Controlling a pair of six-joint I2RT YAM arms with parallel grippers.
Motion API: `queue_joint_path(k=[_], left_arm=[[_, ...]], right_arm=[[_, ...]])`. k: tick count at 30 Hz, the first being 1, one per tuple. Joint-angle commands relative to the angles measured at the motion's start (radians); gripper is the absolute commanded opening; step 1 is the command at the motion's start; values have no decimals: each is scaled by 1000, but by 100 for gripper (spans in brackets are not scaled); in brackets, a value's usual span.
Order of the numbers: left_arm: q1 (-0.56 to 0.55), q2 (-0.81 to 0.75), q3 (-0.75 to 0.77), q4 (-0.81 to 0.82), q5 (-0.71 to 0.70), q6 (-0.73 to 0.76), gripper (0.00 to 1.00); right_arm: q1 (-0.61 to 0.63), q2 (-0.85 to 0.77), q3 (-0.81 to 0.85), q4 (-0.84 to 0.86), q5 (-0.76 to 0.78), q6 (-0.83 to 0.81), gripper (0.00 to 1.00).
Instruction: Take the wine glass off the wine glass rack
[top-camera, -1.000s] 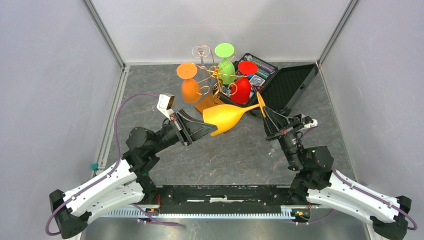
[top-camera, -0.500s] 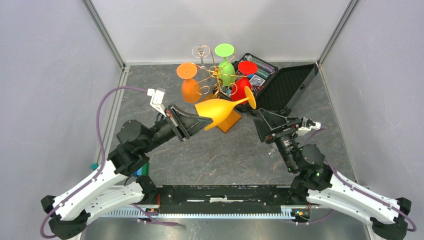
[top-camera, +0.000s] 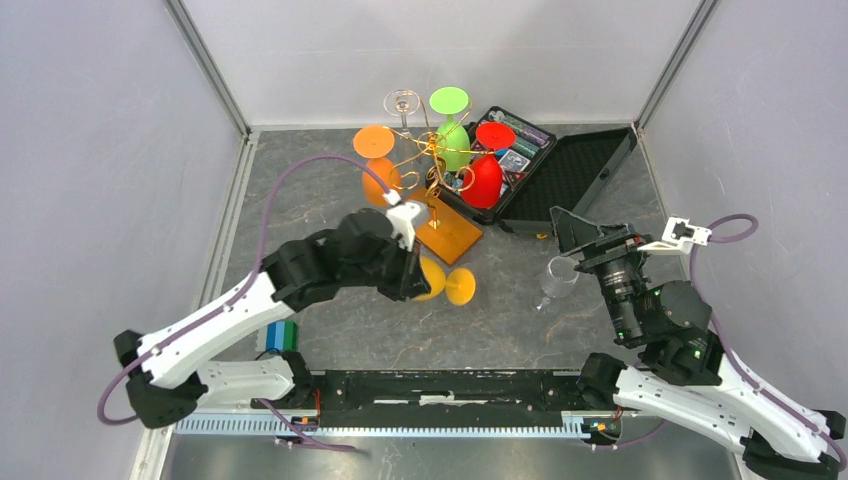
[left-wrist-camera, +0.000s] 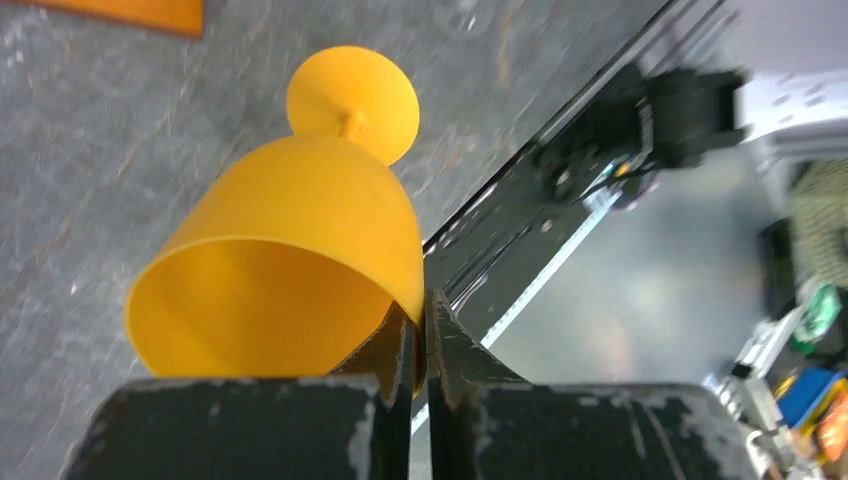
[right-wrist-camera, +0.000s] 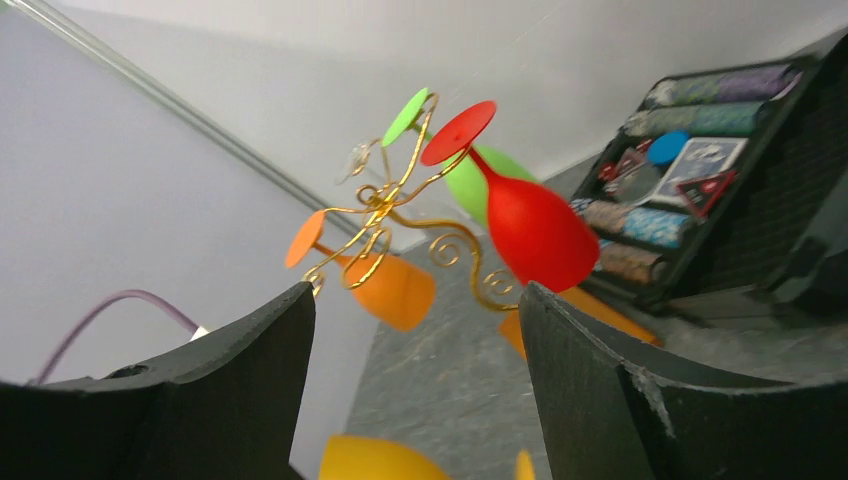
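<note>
The yellow wine glass (left-wrist-camera: 290, 240) hangs foot-down, clear of the wine glass rack, and my left gripper (left-wrist-camera: 425, 305) is shut on its rim. From above, this glass (top-camera: 440, 280) is low over the table just in front of the rack's wooden base (top-camera: 455, 235), half hidden by my left gripper (top-camera: 416, 272). I cannot tell if its foot (top-camera: 461, 288) touches the table. The gold wire rack (top-camera: 425, 160) still carries orange (top-camera: 378, 145), green (top-camera: 452, 130), red (top-camera: 484, 180) and clear (top-camera: 403, 103) glasses. My right gripper (top-camera: 566, 228) stands open and empty to the right, facing the rack (right-wrist-camera: 385, 205).
An open black case (top-camera: 570, 175) with coloured contents lies at the back right, beside the rack. A clear glass (top-camera: 553, 280) stands on the table just left of my right wrist. Grey walls close in the left, right and back sides.
The right gripper let go of the yellow glass's foot, opened and drew back to the right. The left arm swung the glass from lying sideways to foot-down, lower and nearer.
</note>
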Motion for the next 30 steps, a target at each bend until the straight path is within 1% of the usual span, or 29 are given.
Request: queue_joint_path(k=[1, 4, 8, 12, 16, 19, 25, 30], left_arm=[[-143, 99, 133, -179, -191, 58, 2], [-226, 226, 227, -267, -291, 49, 2], [-294, 390, 372, -344, -340, 60, 2], [-319, 555, 532, -434, -361, 83, 2], [-346, 732, 697, -529, -400, 108, 2], [-349, 831, 798, -564, -384, 128, 2], [-349, 947, 904, -578, -337, 158, 2], [-346, 996, 929, -578, -315, 177, 2]], right_arm=[[0, 39, 59, -154, 89, -200, 79], [0, 40, 61, -204, 132, -197, 78], [0, 15, 56, -245, 164, -185, 78], [0, -27, 46, -266, 194, -187, 78], [0, -60, 54, -342, 268, -181, 78], [1, -69, 75, -400, 310, -180, 77], [0, -82, 99, -458, 355, -180, 77], [0, -104, 88, -472, 373, -175, 76]])
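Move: The yellow wine glass is already pinched at its bowl rim in my left hand. The open tabletop for it lies about 12 cm to this hand's right, 2 cm farther out and some 26 cm below. The clear glass stands about 26 cm right and 4 cm ahead, 17 cm down; the rack's wooden base is 22 cm ahead, 5 cm right, on the table. From my right hand that tabletop spot is some 15 cm left, 3 cm back and 38 cm down. Keeping my pinch on the yellow glass's rim, I carry it with my left hand about 12 cm right towards the clear glass while sinking some 10 cm, after a small draw back at the start. The wrist rolls about 40 degrees, left side rising, until its fingers point nearly straight down. My empty right hand, fingers still open, drifts 9 cm right and 6 cm down, turning clockwise. ##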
